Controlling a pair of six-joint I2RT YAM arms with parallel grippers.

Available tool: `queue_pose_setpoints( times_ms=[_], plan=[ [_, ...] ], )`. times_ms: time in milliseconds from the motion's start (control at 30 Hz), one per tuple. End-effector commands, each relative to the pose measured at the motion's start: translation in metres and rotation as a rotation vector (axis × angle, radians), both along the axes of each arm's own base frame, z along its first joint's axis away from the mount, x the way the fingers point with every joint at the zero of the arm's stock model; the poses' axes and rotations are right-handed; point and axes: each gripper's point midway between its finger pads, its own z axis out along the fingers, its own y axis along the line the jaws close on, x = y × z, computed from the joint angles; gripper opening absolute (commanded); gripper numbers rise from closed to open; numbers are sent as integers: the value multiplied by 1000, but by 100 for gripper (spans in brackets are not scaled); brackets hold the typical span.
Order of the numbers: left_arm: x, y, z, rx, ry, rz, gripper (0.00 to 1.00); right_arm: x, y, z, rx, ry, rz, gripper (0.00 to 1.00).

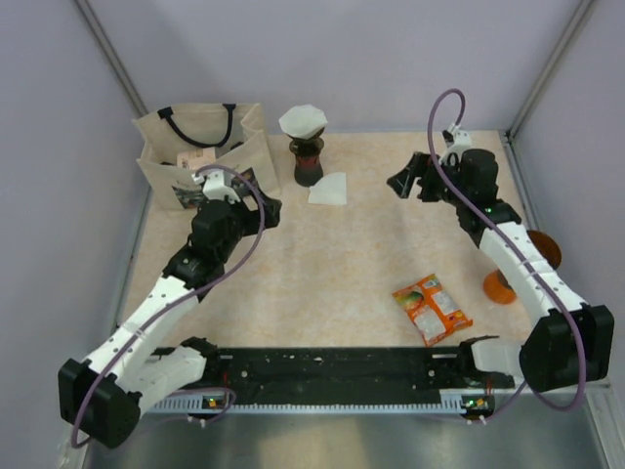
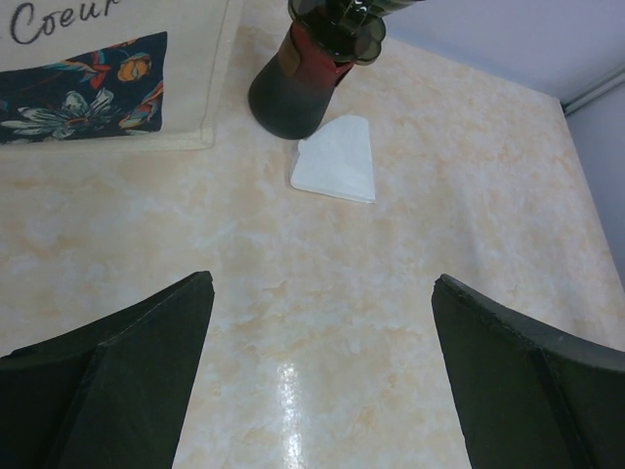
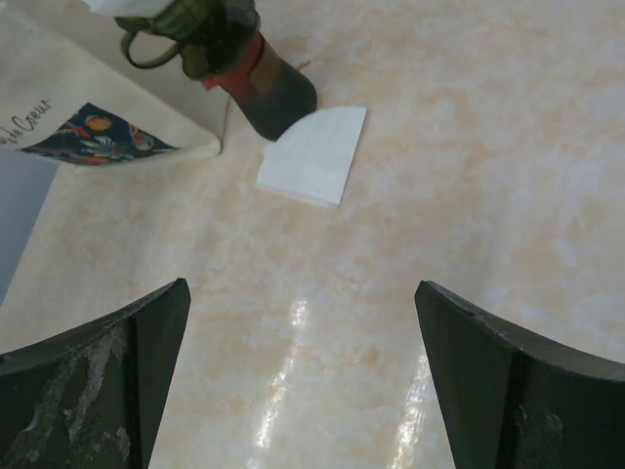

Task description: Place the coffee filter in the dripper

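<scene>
The olive-green dripper (image 1: pixel 306 144) sits on a dark carafe (image 1: pixel 308 166) with a red band at the back middle. An opened white coffee filter (image 1: pixel 303 120) stands in the dripper. A second, flat folded filter (image 1: pixel 328 189) lies on the table just right of the carafe; it also shows in the left wrist view (image 2: pixel 337 161) and the right wrist view (image 3: pixel 312 154). My left gripper (image 1: pixel 267 210) is open and empty, left of the flat filter (image 2: pixel 322 280). My right gripper (image 1: pixel 400 183) is open and empty, to its right (image 3: pixel 301 286).
A beige tote bag (image 1: pixel 200 151) with a floral patch stands left of the carafe. An orange snack packet (image 1: pixel 432 309) lies at the front right. Two orange round objects (image 1: pixel 500 287) lie by the right arm. Walls close the back and sides.
</scene>
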Motion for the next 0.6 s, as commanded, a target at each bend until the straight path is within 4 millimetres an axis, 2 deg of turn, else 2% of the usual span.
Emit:
queue_pose_setpoints(
  times_ms=[0,167,267,333,467,567],
  plan=[
    [18,-20,-11,-111,9,-55,99,5,5,9,174,-57,-71,99],
    [60,-46,-45,-222,129,-152,99,-12,0,-12,170,-36,-86,99],
    [95,-55,-60,-241,121,-148,99,-22,1,-20,166,-28,-70,99],
    [115,-60,-80,-267,182,-141,99,-27,2,-20,174,-40,-56,99],
    [148,-73,-102,-342,200,-120,99,-34,1,-19,161,-51,-43,99],
    [167,-77,-121,-330,199,-88,99,-39,-1,-18,148,-63,-43,99]
  ],
)
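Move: The carafe with the dripper on it stands about 22 cm ahead of the left hand and 8 cm to its right, its body some 16 cm lower. The dripper holding the opened filter sits on top, only about 4 cm below hand height; the spare filter lies flat on the table, 20 cm ahead, 13 cm right and 24 cm down. The bag is 22 cm ahead, 15 cm left and 14 cm down. From the right hand the carafe lies roughly 16 cm ahead, 24 cm left, 18 cm down. Down and forward, veering right, the left hand swoops some 15 cm lower and 13 cm farther out towards the lower part of the carafe and the spare filter beside it, its fingers tipping down about 20 degrees, its left side rolling lower, the gripper staying wide open and touching neither. The empty right hand dips about 6 cm, rises a little again and eases back 3 or 4 cm, still open. ##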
